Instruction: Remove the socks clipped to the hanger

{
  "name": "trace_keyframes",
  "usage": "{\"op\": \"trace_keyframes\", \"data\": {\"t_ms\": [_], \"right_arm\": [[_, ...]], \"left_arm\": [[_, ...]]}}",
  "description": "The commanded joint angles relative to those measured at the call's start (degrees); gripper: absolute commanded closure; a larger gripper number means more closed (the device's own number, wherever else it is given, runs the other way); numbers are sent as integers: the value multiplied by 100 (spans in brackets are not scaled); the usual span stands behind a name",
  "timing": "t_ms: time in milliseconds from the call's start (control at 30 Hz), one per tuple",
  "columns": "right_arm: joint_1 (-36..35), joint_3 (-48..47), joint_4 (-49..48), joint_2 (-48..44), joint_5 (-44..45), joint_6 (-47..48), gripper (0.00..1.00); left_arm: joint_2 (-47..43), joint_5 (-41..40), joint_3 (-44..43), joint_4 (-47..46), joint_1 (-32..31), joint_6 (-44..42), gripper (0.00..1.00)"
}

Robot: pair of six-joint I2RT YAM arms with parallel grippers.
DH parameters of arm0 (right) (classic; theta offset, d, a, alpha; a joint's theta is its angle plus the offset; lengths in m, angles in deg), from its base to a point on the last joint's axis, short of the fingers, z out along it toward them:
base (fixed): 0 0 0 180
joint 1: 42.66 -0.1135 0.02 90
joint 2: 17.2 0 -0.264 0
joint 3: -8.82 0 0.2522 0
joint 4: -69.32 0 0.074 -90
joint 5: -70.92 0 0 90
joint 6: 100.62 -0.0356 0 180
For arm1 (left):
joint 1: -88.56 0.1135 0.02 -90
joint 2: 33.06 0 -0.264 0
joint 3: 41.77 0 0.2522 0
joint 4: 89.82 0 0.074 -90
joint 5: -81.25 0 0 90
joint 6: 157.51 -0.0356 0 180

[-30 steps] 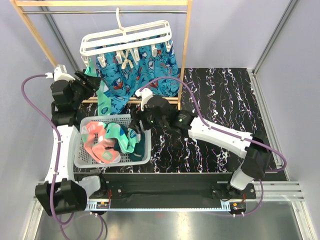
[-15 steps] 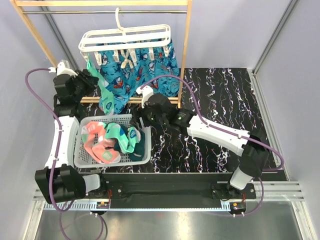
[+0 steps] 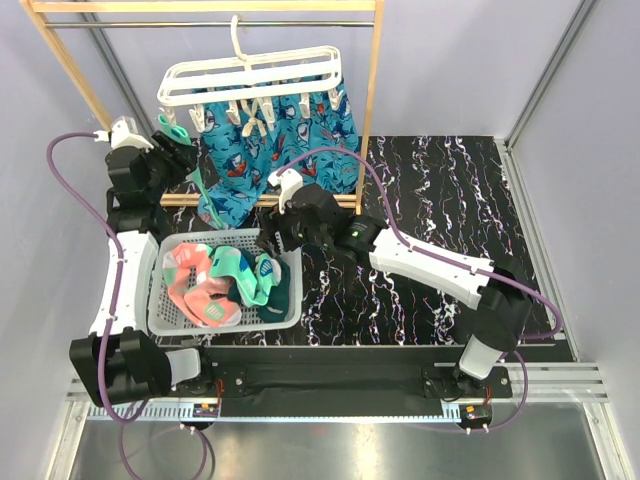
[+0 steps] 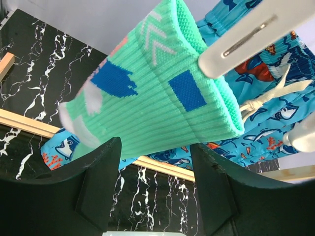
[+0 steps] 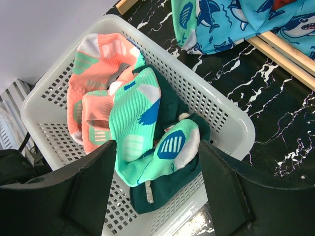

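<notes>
The white hanger point(image 3: 250, 78) hangs from the wooden rack's bar. One mint sock point(image 4: 147, 98) with blue patches is still pinched by a white clip point(image 4: 246, 34) at the hanger's left end point(image 3: 207, 198). My left gripper point(image 4: 155, 160) is open just below the sock's lower edge, its fingers point(image 4: 98, 182) on either side and not pressing it; in the top view it is at the hanger's left point(image 3: 182, 158). My right gripper point(image 5: 157, 162) hovers open and empty over the basket point(image 3: 272, 240). Pink, mint and dark teal socks point(image 5: 138, 118) lie in the basket.
A white mesh basket point(image 3: 160, 300) stands at the table's near left. A large blue shark-print cloth point(image 3: 290, 140) hangs from the hanger's clips. The wooden rack point(image 3: 372, 100) has a low crossbar point(image 4: 162, 164) just behind the sock.
My left gripper has stayed part open by the sock, shifting slightly up and left. The sock stays clipped. My right gripper edged toward the rack over the basket.
</notes>
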Motion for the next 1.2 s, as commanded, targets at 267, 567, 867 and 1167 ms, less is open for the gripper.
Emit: {"op": "trace_keyframes", "data": {"t_ms": [267, 567, 867, 1167], "right_arm": [[50, -376, -294, 176, -5, 139, 26], [155, -832, -1172, 824, -67, 639, 25], [155, -2580, -1814, 2713, 144, 939, 25], [181, -3899, -2456, 4067, 478, 1184, 22]], "left_arm": [[-187, -28, -25, -644, -7, -37, 36], [-197, 50, -95, -539, -51, 183, 35], [-416, 191, -358, 67, -51, 219, 36], [-600, -1, -552, 647, -51, 43, 36]]}}
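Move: The right hand, open and empty, has the green sock still clipped to the hanger about 17 cm ahead and 17 cm to its left, the sock's middle some 3 cm higher. The basket of removed socks is centred level with this hand, roughly 13 cm left and 15 cm below; the blue shorts hang some 25 cm ahead, 3 cm right and 8 cm higher. From the left hand the sock's middle is about 4 cm straight ahead and 10 cm below. Forward and left, after barely stirring at first, the right hand sweeps from beside the basket towards the lower part of the hanging green sock, some 12 cm out and 14 cm across. It rises slightly, then dips to about 4 cm below its start; the wrist tips the open fingers up roughly 15 degrees, bringing them nearly level. The open left hand eases a little up and back from the cuff. ##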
